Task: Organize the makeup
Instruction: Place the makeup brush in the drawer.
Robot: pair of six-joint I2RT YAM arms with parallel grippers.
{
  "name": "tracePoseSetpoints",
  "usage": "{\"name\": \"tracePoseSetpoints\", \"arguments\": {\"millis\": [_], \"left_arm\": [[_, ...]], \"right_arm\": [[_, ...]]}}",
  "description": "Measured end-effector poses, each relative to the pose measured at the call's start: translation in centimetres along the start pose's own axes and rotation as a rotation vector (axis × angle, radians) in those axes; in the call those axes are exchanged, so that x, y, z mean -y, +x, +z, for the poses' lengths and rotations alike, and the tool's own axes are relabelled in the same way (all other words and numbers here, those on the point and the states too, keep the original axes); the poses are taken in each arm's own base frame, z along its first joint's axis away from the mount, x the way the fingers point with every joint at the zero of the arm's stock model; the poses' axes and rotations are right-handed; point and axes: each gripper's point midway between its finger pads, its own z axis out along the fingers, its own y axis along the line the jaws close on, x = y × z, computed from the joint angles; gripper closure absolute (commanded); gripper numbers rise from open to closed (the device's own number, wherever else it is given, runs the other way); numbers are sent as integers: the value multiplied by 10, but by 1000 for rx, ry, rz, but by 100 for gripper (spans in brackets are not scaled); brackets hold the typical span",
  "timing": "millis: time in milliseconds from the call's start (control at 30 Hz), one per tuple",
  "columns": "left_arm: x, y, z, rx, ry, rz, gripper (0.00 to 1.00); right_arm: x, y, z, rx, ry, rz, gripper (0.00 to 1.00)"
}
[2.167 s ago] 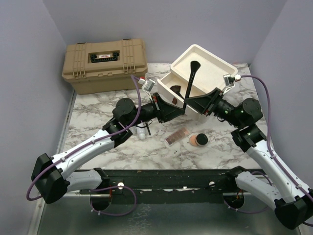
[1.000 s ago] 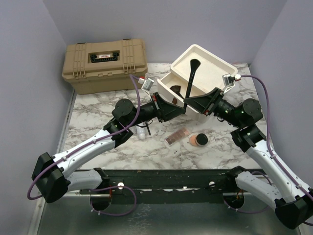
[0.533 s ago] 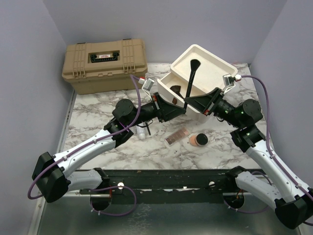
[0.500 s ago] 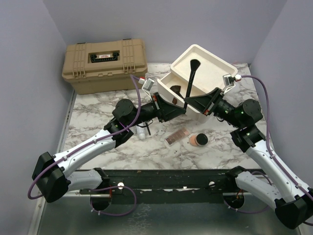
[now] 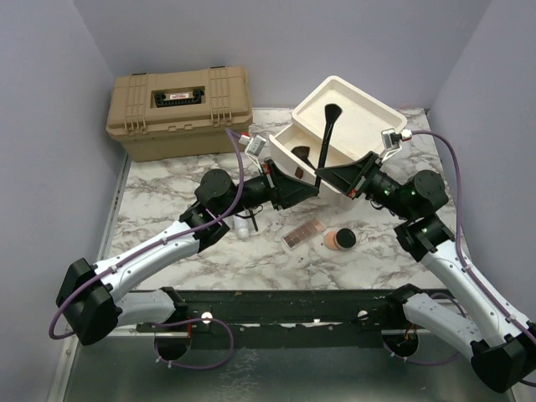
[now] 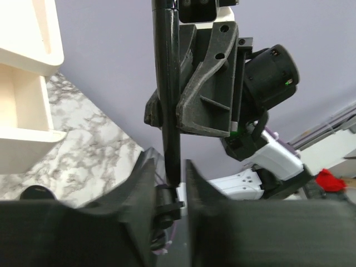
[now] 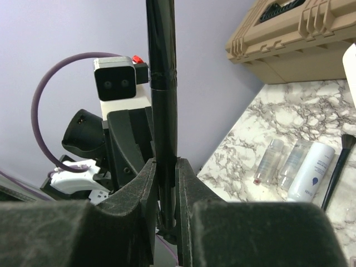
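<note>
A long black-handled brush [image 5: 323, 146] stands tilted over the cream drawer unit [image 5: 360, 105], with both grippers meeting at its lower end. My right gripper [image 7: 165, 167] is shut on the handle [image 7: 162, 83], its fingers pressing both sides. The left gripper [image 6: 168, 172] straddles the same handle [image 6: 167, 83] with a thin gap on each side. In the top view the left gripper [image 5: 310, 189] and right gripper [image 5: 325, 177] face each other. On the marble lie a pink palette [image 5: 303, 234], a round compact [image 5: 339, 239], two slim tubes [image 7: 270, 161], a whitish bottle [image 7: 311, 172] and another brush [image 7: 336, 167].
The tan toolbox [image 5: 178, 111] stands shut at the back left. The drawer unit's lower tray holds a brush [image 5: 303, 153]. Purple walls close in the table on three sides. Both arms cross the middle of the table.
The left arm has edged slightly to the right. The brush and the right arm stay where they were.
</note>
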Motion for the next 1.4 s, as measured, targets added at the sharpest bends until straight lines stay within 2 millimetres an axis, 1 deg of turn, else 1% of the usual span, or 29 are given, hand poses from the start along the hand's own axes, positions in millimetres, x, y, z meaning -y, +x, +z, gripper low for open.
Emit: {"name": "tracePoseSetpoints", "arguments": {"millis": [33, 67, 133, 267, 333, 400, 433, 533, 633, 733, 800, 967, 1033, 1167, 1267, 1400], "left_arm": [[-2, 1, 0, -1, -8, 5, 50], [-4, 1, 0, -3, -16, 2, 45], [-11, 4, -1, -10, -48, 3, 40], [-24, 8, -2, -38, -119, 20, 33], [-28, 5, -2, -48, -156, 43, 28], [-32, 0, -2, -43, -200, 74, 24], [-34, -3, -3, -37, -221, 84, 23], [-42, -8, -13, -21, -293, 125, 22], [-46, -10, -19, -14, -332, 145, 22], [-55, -7, -23, -24, -375, 150, 22], [-62, -5, -26, -29, -407, 149, 22], [-74, -2, -32, -39, -466, 148, 18], [-81, -2, -36, -36, -508, 149, 13], [-94, -6, -46, -10, -593, 157, 9], [-99, -10, -53, 11, -640, 163, 5], [-102, -16, -59, 40, -675, 157, 2]], "right_arm": [[2, 0, 0, -1, 7, 0, 100], [4, 1, 0, -3, 17, 4, 100], [9, 3, 0, -6, 40, 9, 100], [19, 7, -1, -17, 81, 16, 99], [24, 7, -2, -15, 104, 18, 100], [34, 9, -3, -16, 149, 12, 99], [36, 10, -3, -17, 157, 12, 99], [54, 9, -4, -33, 260, -18, 99], [69, -4, 0, -63, 386, -97, 97], [73, -20, 3, -88, 452, -201, 96], [75, -25, 4, -115, 475, -261, 96], [85, -26, 3, -222, 525, -376, 96], [91, -26, 4, -270, 542, -414, 96], [100, -26, 4, -361, 568, -487, 95], [109, -26, 5, -423, 595, -519, 95], [128, -26, 11, -504, 649, -536, 95]]}}
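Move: The right hand grips the brush handle with the head up, and the left fingers are at the handle's lower end. From the right hand, the open drawer's middle is about 16 cm ahead, 2 cm to the right and 22 cm below, with the fan brush inside it 2 cm left of that middle. On the table, some 34 cm down, the palette lies about 4 cm ahead and 2 cm left, the powder jar 3 cm ahead and 8 cm right. From the left hand, the drawer is about 17 cm ahead, 3 cm right and 19 cm below. The left fingers spread wide and let go of the handle end while that hand backs off about 12 cm down, left and forward, swinging its tips forward and down. The right hand keeps its pinch and carries the brush about 10 cm forward, 8 cm down and slightly right to above the open drawer, rolling some 55 degrees so its fingers go from level to slanting down and the brush head tips over to the left. ##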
